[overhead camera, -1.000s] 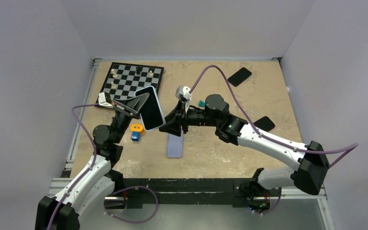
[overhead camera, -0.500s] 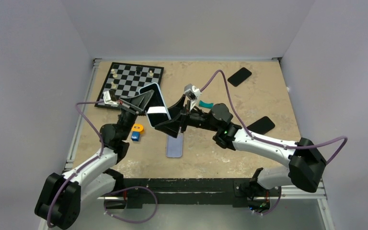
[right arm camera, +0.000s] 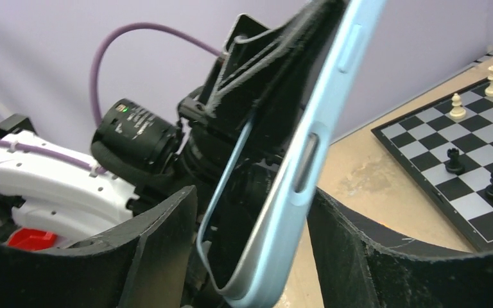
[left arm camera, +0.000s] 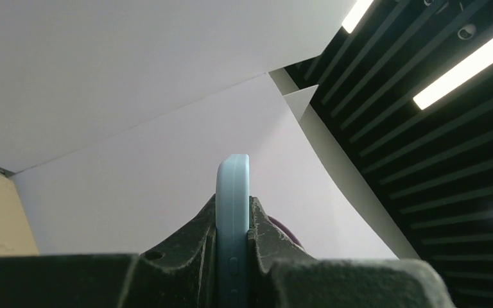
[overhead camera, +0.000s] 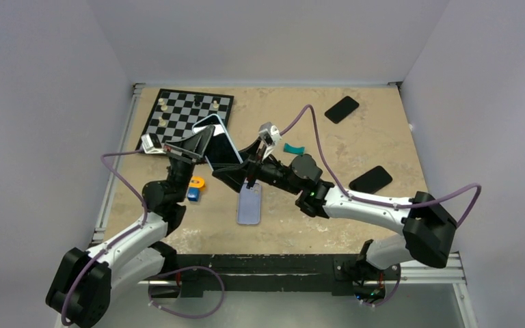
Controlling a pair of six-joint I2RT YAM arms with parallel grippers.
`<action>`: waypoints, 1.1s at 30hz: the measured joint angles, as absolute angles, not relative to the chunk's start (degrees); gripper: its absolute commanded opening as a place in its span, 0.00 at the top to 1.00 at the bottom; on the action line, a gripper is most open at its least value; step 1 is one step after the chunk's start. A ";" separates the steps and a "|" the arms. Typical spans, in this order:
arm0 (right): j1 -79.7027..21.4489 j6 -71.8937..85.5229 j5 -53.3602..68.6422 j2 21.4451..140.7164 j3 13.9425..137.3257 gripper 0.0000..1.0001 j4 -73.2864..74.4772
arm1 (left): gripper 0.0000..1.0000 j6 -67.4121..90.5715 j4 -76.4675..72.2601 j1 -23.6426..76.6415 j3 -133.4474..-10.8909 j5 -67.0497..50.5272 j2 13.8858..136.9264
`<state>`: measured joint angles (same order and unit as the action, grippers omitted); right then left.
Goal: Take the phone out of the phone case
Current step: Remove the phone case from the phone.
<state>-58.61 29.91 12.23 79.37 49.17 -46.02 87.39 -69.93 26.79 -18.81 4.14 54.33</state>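
Note:
My left gripper (overhead camera: 202, 142) is shut on a light blue phone case (overhead camera: 217, 140) and holds it tilted in the air over the table's left middle. The case's dark face inside the blue rim points up and to the right. In the left wrist view, both fingers (left arm camera: 266, 224) pinch the case's edge (left arm camera: 233, 192). My right gripper (overhead camera: 232, 169) is open around the case's lower end. In the right wrist view (right arm camera: 251, 196), the case (right arm camera: 295, 192) leans on the right finger with a gap to the left finger. I cannot tell whether the phone sits fully inside.
A pale blue phone (overhead camera: 249, 203) lies flat under the grippers. A chessboard (overhead camera: 178, 119) with several pieces lies at the back left. Small orange (overhead camera: 195, 182) and blue (overhead camera: 193, 195) objects, a teal piece (overhead camera: 292, 148) and two black phones (overhead camera: 342, 108) (overhead camera: 370, 179) lie around.
The held case has tipped back from upright to a flatter tilt and shifted away from me. My right gripper has come higher and leftward round its lower end.

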 measured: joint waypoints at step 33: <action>-62.85 37.06 7.99 84.97 47.40 1.00 -59.18 | 1.00 81.14 -73.43 27.09 -19.51 5.74 51.16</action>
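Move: From the right hand, the lower end of the phone case, phone still in it, already sits between the open fingers; the case's middle is about 5 cm ahead, 3 cm left and 3 cm above. The left hand already grips it, with that middle about 2 cm right, 2 cm back and 1 cm below. Some 32 cm below the right hand, the lilac case lies 4 cm ahead and 4 cm right, the blue block 7 cm ahead and 13 cm left. The right hand works about 2 cm left and 2 cm back in small steps around the lower end of the phone case, rolling its wrist some 10 degrees and dipping briefly before rising again, while its wide-open fingers close and pinch that end. The left hand keeps its hold and lifts by about 3 cm, first easing slightly left, then drawing back as the right fingers shut. ##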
